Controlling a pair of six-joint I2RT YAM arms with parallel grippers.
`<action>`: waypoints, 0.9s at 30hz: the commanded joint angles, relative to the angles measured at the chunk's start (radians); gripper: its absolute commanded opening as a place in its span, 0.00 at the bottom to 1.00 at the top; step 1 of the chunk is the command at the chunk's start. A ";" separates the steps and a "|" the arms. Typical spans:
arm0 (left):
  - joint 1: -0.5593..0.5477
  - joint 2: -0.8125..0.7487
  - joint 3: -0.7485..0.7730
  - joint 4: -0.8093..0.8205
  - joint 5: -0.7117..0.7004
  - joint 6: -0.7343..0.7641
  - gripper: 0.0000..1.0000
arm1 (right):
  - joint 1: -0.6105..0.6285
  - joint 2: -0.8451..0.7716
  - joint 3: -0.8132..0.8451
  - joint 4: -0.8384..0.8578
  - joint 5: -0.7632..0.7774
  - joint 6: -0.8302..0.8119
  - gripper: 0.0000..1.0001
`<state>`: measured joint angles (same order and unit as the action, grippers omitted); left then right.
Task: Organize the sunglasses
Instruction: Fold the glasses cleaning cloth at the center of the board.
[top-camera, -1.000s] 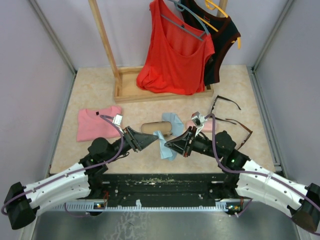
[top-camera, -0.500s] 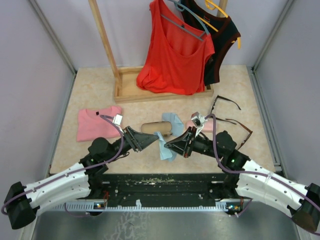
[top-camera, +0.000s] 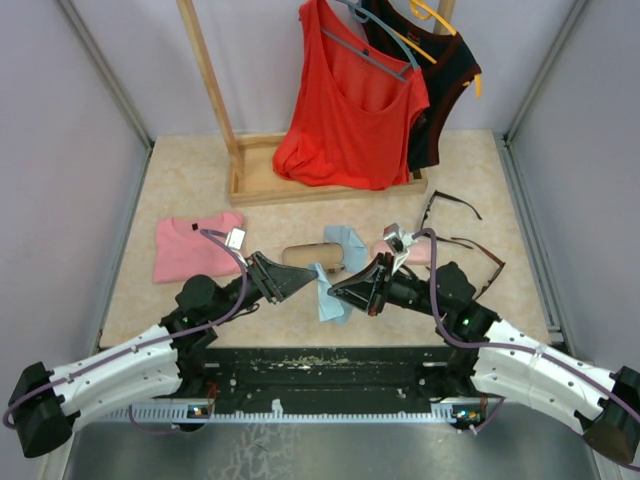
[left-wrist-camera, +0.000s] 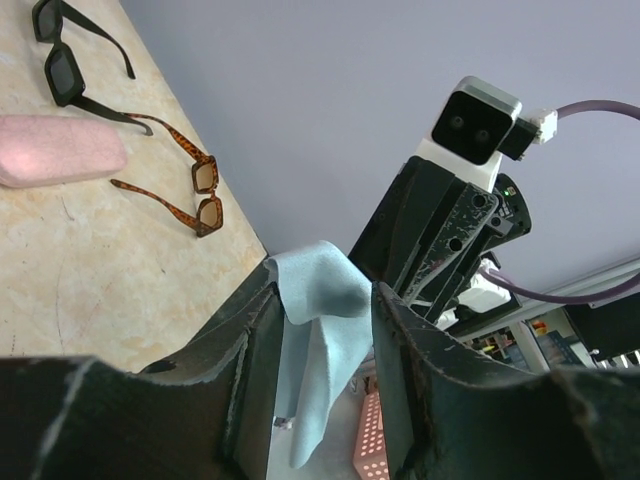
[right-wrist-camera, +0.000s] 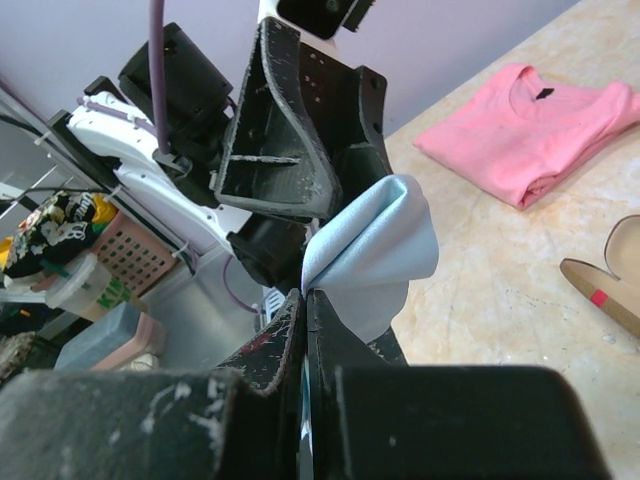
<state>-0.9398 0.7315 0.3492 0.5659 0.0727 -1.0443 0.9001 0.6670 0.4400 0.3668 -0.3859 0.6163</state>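
Two pairs of sunglasses lie on the table at the right: the black pair (top-camera: 447, 205) (left-wrist-camera: 60, 55) and the reddish-brown pair (top-camera: 480, 262) (left-wrist-camera: 196, 190). Neither gripper is near them. Above the table's front, my right gripper (top-camera: 337, 292) (right-wrist-camera: 305, 296) is shut on a corner of a light blue cloth (top-camera: 328, 297) (right-wrist-camera: 378, 250). My left gripper (top-camera: 306, 282) (left-wrist-camera: 326, 300) faces it, its jaws apart, with the cloth (left-wrist-camera: 318, 340) hanging loose between the fingers.
A pink case (top-camera: 412, 252) (left-wrist-camera: 55, 150) lies beside the sunglasses. A brown case (top-camera: 308, 254) (right-wrist-camera: 610, 275) lies open behind the grippers, with more blue cloth (top-camera: 347, 243) by it. A folded pink shirt (top-camera: 195, 246) (right-wrist-camera: 530, 130) is at the left. A wooden clothes rack (top-camera: 262, 180) with hanging tops stands at the back.
My left jaws have spread wider around the cloth. Both arms and the cloth have stayed almost in place; the right gripper kept its hold.
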 joint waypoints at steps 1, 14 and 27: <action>0.006 -0.024 0.019 0.035 0.008 0.002 0.46 | -0.003 -0.024 0.015 0.002 0.030 -0.020 0.00; 0.006 -0.023 0.018 0.033 0.007 -0.002 0.29 | -0.003 -0.027 0.016 -0.012 0.036 -0.025 0.00; 0.005 -0.043 0.023 -0.034 -0.022 0.011 0.00 | -0.003 -0.028 0.045 -0.141 0.063 -0.117 0.00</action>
<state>-0.9398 0.7071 0.3492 0.5560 0.0689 -1.0470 0.9001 0.6552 0.4397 0.2680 -0.3485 0.5636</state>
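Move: The cleaning cloth hangs from the right hand's shut fingers. Its middle is about 3 cm back, 2 cm to the right and 2 cm below the left hand, whose open fingers already straddle its upper fold; from the right hand it is level ahead and about 1 cm left. From the left hand, some 20 cm lower on the board, the brown case lies about 10 cm straight ahead, a second blue cloth about 14 cm ahead and 7 cm right. The left fingers close from about half open to almost shut on the upper fold of the cleaning cloth, pinching it while the arm stays practically in place. The right hand keeps its grip on the cloth and eases down about 2 cm, mostly towards the end, its fingertips dipping some 5 degrees. ##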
